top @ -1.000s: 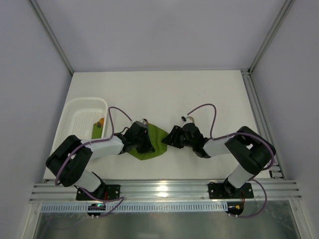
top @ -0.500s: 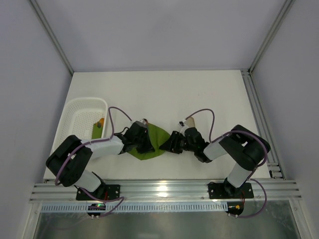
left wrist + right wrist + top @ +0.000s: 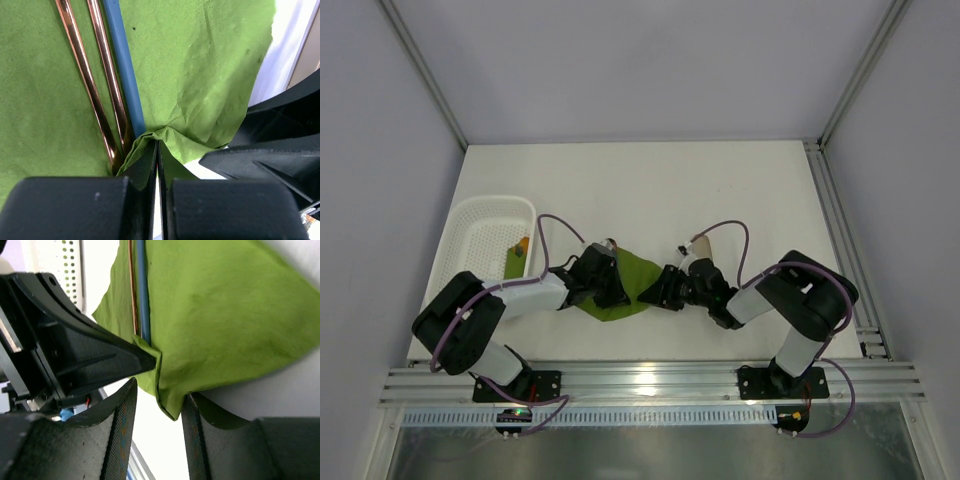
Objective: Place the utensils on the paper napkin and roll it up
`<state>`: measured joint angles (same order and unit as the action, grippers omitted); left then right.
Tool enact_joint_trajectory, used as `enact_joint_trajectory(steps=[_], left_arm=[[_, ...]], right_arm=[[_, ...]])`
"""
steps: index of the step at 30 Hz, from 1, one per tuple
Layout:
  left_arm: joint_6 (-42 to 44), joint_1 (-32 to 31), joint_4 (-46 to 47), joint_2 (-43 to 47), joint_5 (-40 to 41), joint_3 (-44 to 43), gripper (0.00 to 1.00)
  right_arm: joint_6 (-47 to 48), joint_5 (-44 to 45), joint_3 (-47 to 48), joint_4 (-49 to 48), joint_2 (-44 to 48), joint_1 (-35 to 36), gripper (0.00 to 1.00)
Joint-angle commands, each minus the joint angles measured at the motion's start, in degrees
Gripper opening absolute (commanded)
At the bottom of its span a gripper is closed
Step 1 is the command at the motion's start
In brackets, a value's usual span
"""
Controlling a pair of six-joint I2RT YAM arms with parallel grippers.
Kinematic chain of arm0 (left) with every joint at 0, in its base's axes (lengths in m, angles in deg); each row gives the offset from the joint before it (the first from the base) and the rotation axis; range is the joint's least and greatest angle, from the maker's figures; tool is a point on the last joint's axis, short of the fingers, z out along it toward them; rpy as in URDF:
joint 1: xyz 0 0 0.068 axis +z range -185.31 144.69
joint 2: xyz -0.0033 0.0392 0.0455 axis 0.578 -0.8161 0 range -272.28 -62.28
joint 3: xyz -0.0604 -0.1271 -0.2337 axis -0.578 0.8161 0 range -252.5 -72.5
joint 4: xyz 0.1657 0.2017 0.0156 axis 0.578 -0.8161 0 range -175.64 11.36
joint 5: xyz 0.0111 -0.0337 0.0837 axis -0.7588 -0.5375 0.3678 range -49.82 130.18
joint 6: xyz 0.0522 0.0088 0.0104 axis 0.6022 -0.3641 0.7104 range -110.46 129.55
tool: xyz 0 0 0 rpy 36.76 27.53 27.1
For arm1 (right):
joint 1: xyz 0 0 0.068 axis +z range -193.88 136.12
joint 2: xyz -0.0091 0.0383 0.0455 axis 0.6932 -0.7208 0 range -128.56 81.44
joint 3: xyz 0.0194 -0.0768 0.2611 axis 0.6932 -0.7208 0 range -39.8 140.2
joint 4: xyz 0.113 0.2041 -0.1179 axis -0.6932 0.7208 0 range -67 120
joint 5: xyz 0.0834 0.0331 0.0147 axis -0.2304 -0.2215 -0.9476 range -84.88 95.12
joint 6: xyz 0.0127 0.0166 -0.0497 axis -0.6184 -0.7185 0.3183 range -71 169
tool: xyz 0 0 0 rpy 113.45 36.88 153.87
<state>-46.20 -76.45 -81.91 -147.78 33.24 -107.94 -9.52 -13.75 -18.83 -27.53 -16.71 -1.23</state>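
The olive-green paper napkin (image 3: 638, 272) lies crumpled between both grippers near the table's front. Two copper utensils (image 3: 95, 95) lie on it side by side, with a slim blue handle (image 3: 126, 80) next to them. My left gripper (image 3: 157, 145) is shut, pinching a raised fold of the napkin right at the utensils' ends. In the top view it (image 3: 612, 290) sits on the napkin's left part. My right gripper (image 3: 160, 390) is open, its fingers (image 3: 120, 430) straddling a hanging corner of the napkin (image 3: 172, 407). From above, the right gripper (image 3: 655, 292) is at the napkin's right edge, tip to tip with the left one.
A white mesh basket (image 3: 470, 222) stands at the left, holding a small green and orange item (image 3: 517, 258). A pale beige piece (image 3: 703, 240) lies just behind the right wrist. Purple cables loop over both arms.
My right gripper has moved left onto the napkin's right corner and narrowed slightly. The left gripper and the napkin's fold have stayed in place.
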Motion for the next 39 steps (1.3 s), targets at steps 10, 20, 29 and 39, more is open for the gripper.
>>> enact_joint_trajectory(steps=[10,20,29,39], left_arm=[[0.20,-0.08,-1.13,0.59,2.28,-0.07,0.00],[-0.06,-0.08,-0.95,0.77,2.72,0.37,0.00],[-0.24,-0.08,-1.30,1.12,3.25,0.46,0.00],[-0.24,-0.08,-1.83,2.52,4.04,0.81,0.00]], right_arm=[[11.85,5.78,4.87,11.50,5.60,0.50,0.29],[13.78,4.45,6.80,14.39,9.29,4.18,0.11],[15.72,7.62,11.45,20.81,10.35,8.14,0.11],[17.04,10.61,16.20,26.35,7.89,10.34,0.11]])
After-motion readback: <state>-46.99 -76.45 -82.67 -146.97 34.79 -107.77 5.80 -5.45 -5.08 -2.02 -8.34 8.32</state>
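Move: The napkin's near right edge already lies between the right hand's open fingers, about 1 cm to its left. The utensils' middle lies some 5 cm ahead and 5 cm left of this hand, and the tan tray about 5 cm ahead and 12 cm right, both a little lower. From the left hand, already shut at the utensils' near ends, that edge is roughly 3 cm right and level ahead. The right fingers close on the napkin's edge, then carry it about 4 cm left and up towards the left hand. ##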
